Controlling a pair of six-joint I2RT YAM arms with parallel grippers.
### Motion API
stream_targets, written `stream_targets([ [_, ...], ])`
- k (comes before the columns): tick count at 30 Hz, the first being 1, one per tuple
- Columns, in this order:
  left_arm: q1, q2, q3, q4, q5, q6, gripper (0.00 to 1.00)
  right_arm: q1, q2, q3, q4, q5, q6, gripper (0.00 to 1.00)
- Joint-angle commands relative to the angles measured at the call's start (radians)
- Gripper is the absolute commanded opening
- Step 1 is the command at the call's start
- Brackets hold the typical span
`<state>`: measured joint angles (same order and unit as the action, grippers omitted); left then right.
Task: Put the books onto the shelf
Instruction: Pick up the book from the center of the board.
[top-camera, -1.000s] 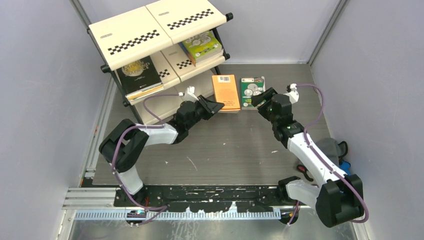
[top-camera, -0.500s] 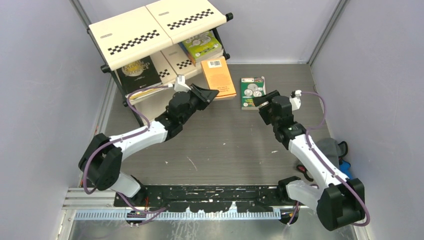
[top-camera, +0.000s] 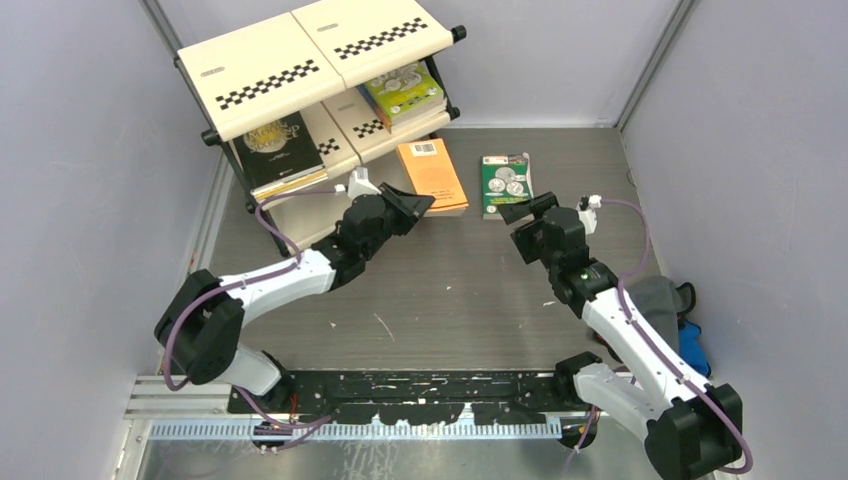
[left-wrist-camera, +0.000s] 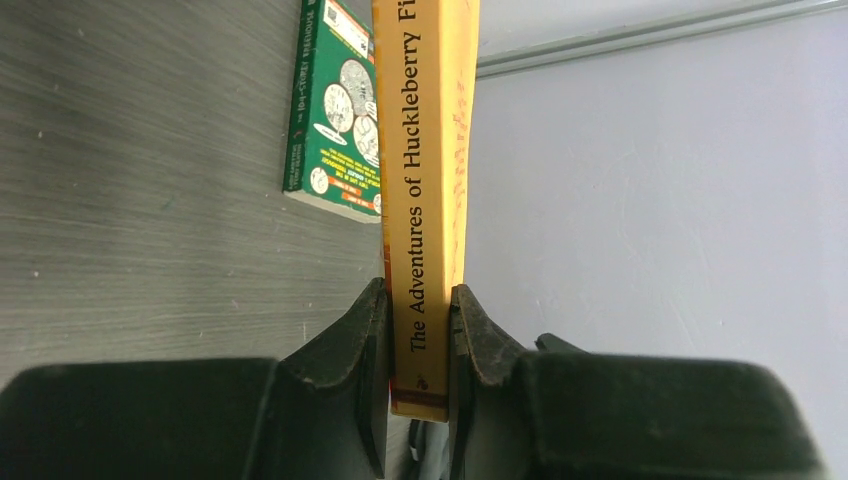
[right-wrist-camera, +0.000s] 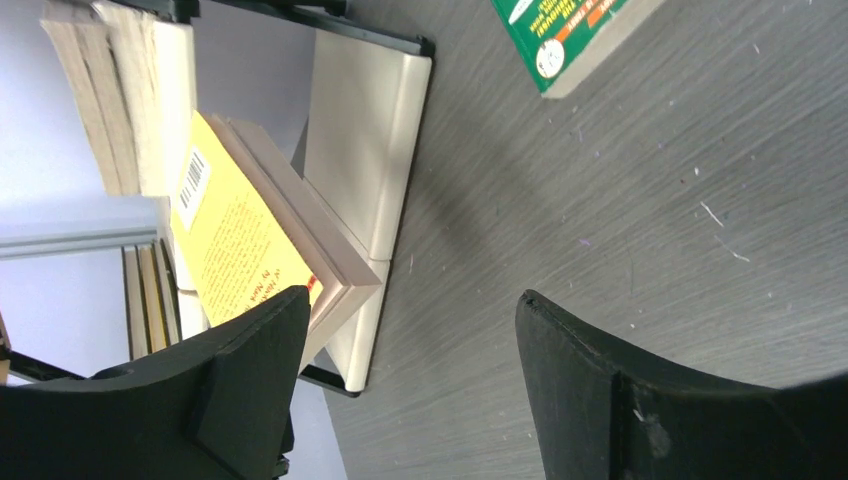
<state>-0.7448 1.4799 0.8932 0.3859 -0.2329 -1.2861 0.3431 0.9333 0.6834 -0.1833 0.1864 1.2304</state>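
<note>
My left gripper is shut on the spine end of an orange book, holding it just in front of the shelf near its lower tiers. The right wrist view shows this orange book tilted beside a cream shelf panel. A green book lies flat on the table. My right gripper is open and empty just near of it. A black-and-gold book and a lime green book rest on the shelf.
A grey-and-blue cloth bundle lies by the right wall, beside my right arm. Purple-grey walls close in the table on the left, back and right. The shelf fills the back left corner.
My left gripper carried the orange book up toward the shelf, then drew back slightly. My right gripper backed away from the green book and opened wider.
</note>
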Motion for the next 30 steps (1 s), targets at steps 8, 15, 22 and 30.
stream_targets([
  [8, -0.011, -0.086, 0.037, 0.005, -0.027, -0.068, 0.0, 0.092, 0.067, -0.028, 0.229, -0.057, 0.126, 0.82],
  [15, -0.029, -0.069, 0.115, -0.096, -0.06, -0.082, 0.0, 0.092, 0.149, 0.022, 0.333, -0.161, 0.124, 0.84],
  [22, -0.055, -0.058, 0.18, -0.204, -0.141, -0.147, 0.0, 0.086, 0.217, 0.036, 0.449, -0.283, 0.187, 0.85],
  [30, -0.078, -0.084, 0.187, -0.258, -0.196, -0.174, 0.0, 0.07, 0.202, 0.018, 0.486, -0.339, 0.223, 0.85],
])
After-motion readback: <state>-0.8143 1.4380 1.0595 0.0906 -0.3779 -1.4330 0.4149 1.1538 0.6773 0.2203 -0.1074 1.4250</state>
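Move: The left hand already pinches the orange book by the near end of its spine, its middle about 6 cm ahead of those fingers. From the open right hand that middle lies some 16 cm to the left and 11 cm ahead, near hand height, and the left gripper about 17 cm left and 5 cm ahead. The green treehouse book lies on the table roughly 22 cm ahead of the right hand, 3 cm to its right and 19 cm below. Leftward, some 9 cm, the open right hand travels towards the free near corner of the orange book, first dipping about 2 cm, then rising past its starting height and edging forward. Its wrist rolls left side up and swings counter-clockwise, 15 to 20 degrees each. The left hand keeps its pinch and lifts about 3.5 cm. ##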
